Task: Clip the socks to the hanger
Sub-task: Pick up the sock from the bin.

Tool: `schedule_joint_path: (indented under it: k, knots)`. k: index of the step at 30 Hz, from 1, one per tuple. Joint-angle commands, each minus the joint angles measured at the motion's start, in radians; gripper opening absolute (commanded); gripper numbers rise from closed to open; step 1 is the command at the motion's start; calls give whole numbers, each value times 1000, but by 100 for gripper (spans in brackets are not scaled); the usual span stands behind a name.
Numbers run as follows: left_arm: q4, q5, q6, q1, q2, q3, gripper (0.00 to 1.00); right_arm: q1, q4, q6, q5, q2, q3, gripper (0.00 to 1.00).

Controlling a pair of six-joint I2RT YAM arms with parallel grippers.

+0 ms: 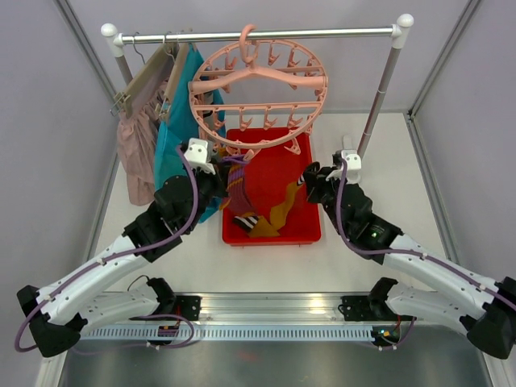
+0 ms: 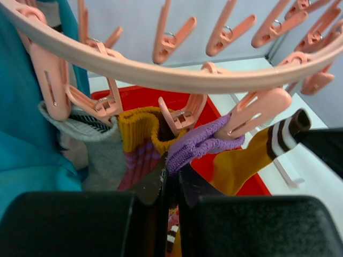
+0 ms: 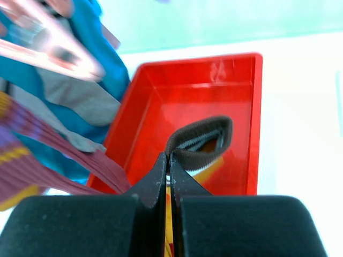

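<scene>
The salmon-pink ring hanger (image 1: pixel 258 89) hangs from the rail, its clips dangling over the red tray (image 1: pixel 310 230). My left gripper (image 2: pixel 172 170) is raised under the ring's near edge, shut on the cuff of a purple sock (image 2: pixel 201 142). A pink clip (image 2: pixel 257 110) grips that same cuff. A grey sock (image 2: pixel 102 147) and a mustard-cuffed striped sock (image 2: pixel 138 134) hang from clips to its left. My right gripper (image 3: pixel 169 158) is shut on the brown cuff (image 3: pixel 201 142) of a mustard sock (image 1: pixel 282 211) lifted over the tray.
A teal garment (image 1: pixel 177 121) and a pale pink garment (image 1: pixel 137 145) hang on the rail (image 1: pixel 322 34) left of the ring, close to my left arm. The rack's right post (image 1: pixel 379 97) stands beyond my right gripper. A mustard sock with black-and-white stripes lies in the tray.
</scene>
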Motion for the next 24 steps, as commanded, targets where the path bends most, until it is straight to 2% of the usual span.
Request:
schedule_joint_path:
  k: [1, 7, 10, 15, 18, 24]
  knots:
    - [69, 73, -57, 0, -45, -25, 12, 3, -107, -84, -55, -64, 74, 0]
    - [78, 190, -68, 0, -94, -66, 25, 3, -269, -192, -205, -87, 203, 0]
    - [81, 274, -63, 0, -120, -89, 28, 3, -346, -232, -266, -91, 268, 0]
    - [138, 512, -38, 0, -159, -118, 34, 3, -426, -271, -339, -123, 350, 0]
    - [173, 645, -25, 0, -148, -106, 37, 3, -484, -294, -398, -142, 405, 0]
    - [207, 747, -11, 0, -49, -42, 42, 3, -581, -340, -604, -174, 517, 0]
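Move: The yellow sock's striped cuff, still pinched in the right fingers, lies about 17 cm to the left hand's right, 2 cm ahead and 6 cm below; the purple sock's cuff, already clipped, is about 2 cm right and 1 cm ahead, level with it. From the right hand, the hanger's front right clip is some 4 cm left, 2 cm ahead and 9 cm up, and the bin's middle about 6 cm ahead, 8 cm left and 25 cm below. The left hand opens to roughly two fifths, lets go of the purple cuff and draws back about 8 cm and some 7 cm to the right, out from the hanger's rim, swinging about 35 degrees clockwise towards the yellow sock's cuff. Meanwhile the right hand, shut on that cuff, lifts it some 13 cm while drawing back about 8 cm and turning about 25 degrees counter-clockwise, so that the two hands come to face each other with the left fingers open and not yet on the sock. ##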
